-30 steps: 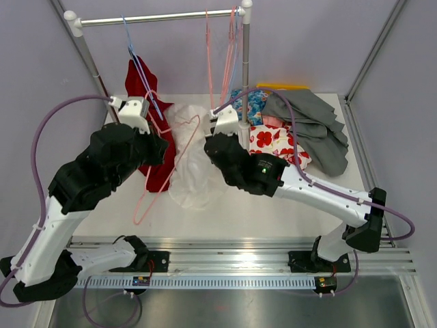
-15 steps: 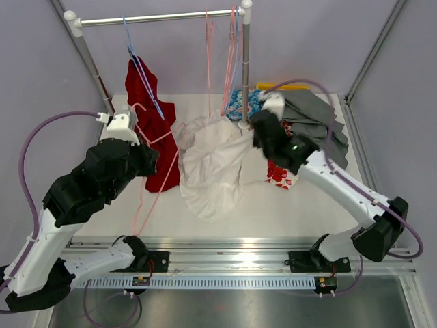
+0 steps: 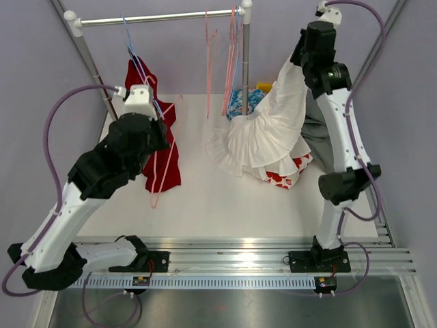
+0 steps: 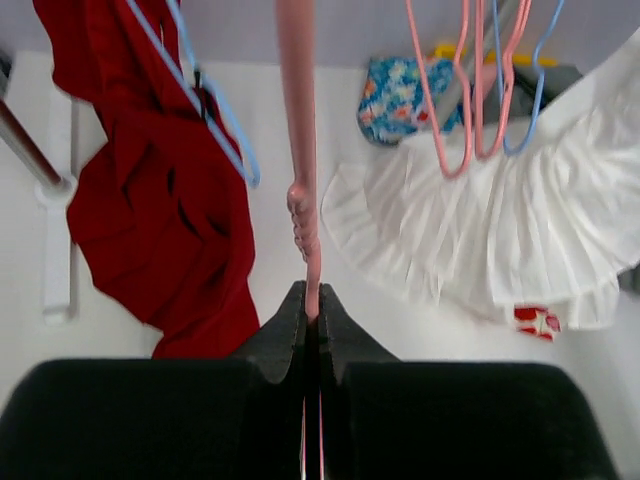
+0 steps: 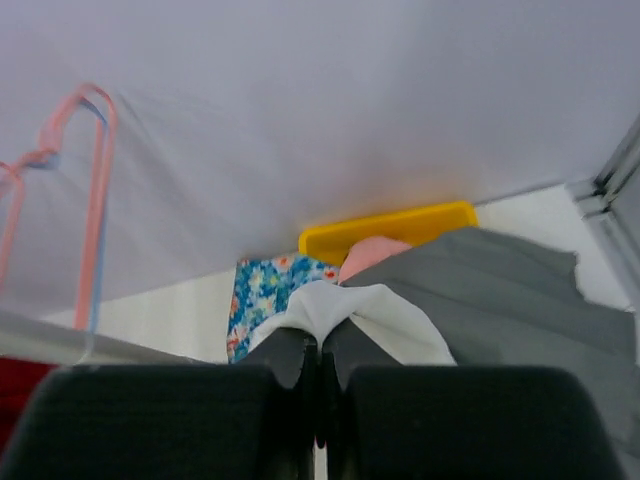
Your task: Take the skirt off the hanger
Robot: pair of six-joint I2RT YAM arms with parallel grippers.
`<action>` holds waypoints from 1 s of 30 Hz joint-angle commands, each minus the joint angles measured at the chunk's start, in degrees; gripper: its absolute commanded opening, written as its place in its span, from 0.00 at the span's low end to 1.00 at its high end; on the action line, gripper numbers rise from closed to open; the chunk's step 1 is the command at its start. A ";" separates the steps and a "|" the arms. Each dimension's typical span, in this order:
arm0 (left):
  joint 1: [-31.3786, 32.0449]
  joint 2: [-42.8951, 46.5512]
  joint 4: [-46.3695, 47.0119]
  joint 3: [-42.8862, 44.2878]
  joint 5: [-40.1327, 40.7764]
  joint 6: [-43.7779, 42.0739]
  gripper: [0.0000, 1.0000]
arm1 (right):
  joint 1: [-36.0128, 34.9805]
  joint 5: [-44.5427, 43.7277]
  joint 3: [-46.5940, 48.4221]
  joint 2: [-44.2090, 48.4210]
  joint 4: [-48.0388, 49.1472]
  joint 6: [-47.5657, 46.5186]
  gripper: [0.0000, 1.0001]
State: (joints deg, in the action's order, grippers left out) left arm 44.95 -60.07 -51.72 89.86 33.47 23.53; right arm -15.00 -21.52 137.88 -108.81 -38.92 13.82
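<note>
The white pleated skirt (image 3: 263, 140) hangs from my right gripper (image 3: 299, 63), raised high at the back right. In the right wrist view that gripper (image 5: 322, 345) is shut on a bunch of the skirt's white fabric (image 5: 375, 312). My left gripper (image 4: 311, 312) is shut on the thin pink hanger (image 4: 298, 130). From above, the hanger (image 3: 162, 171) dangles bare below my left gripper (image 3: 161, 121), in front of a red garment. Skirt and hanger are apart, with bare table between them.
A red garment (image 3: 162, 160) hangs on a blue hanger (image 3: 140, 68) from the rail (image 3: 157, 18). More pink and blue hangers (image 3: 229, 61) hang near the rail's right post. Grey (image 5: 500, 300), blue floral (image 5: 262, 292) and red floral (image 3: 287, 174) clothes are piled at the back right by a yellow object (image 5: 390, 228).
My right arm swung up and to the back right, pulling the skirt off the hanger and lifting it. My left arm drew the bare pink hanger back towards the red garment.
</note>
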 commanded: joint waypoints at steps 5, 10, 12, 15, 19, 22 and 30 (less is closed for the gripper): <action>-8.28 -15.41 14.28 17.61 2.14 -13.24 0.00 | 0.59 16.76 -7.30 -12.76 -4.45 3.13 0.64; -17.43 -23.06 20.86 24.83 -9.98 -15.78 0.00 | 0.50 21.25 -51.98 5.16 22.79 8.23 0.91; -18.92 -24.73 28.40 23.88 -14.55 -19.65 0.00 | 0.42 24.85 -60.49 7.29 24.76 10.60 0.92; -21.99 -25.88 38.00 20.88 -26.50 -20.37 0.00 | -1.25 26.88 -70.78 11.16 29.94 12.71 0.94; -23.06 -33.23 38.63 27.36 -32.15 -19.75 0.00 | -4.68 26.97 -77.06 13.63 33.55 13.07 0.94; -23.76 -38.61 35.38 36.41 -33.12 -19.40 0.00 | -7.05 26.35 -78.29 13.89 33.38 12.28 0.94; -24.91 -52.24 30.90 47.86 -36.72 -13.69 0.00 | -9.43 27.14 -80.93 16.88 33.47 12.54 0.91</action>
State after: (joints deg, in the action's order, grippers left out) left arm 20.67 -110.67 -21.41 134.74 0.40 7.22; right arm -22.92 2.72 58.85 -93.91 -4.36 24.97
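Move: The left gripper holds the emptied pink hanger; the rail spot for its hook lies about 31 cm ahead, 7 cm right and 18 cm above. Another pink hanger hangs on that rail 14 cm to the hand's right; the red garment's middle is 25 cm ahead, 6 cm left, 12 cm below. From the right gripper, holding the white skirt, the clothes pile is 12 cm back, straight below by 40 cm; the blue floral garment lies level ahead, 13 cm left of the hand. Bring the left gripper forward about 28 cm and up some 11 cm, tilting its fingers up 20 degrees, then lower slightly to put the held hanger's hook over the rail; keep the grip. Meanwhile swing the right gripper down nearly 40 cm towards the pile, tipping its fingers down and opening wide to let go of the skirt, then ease back and left over it. ##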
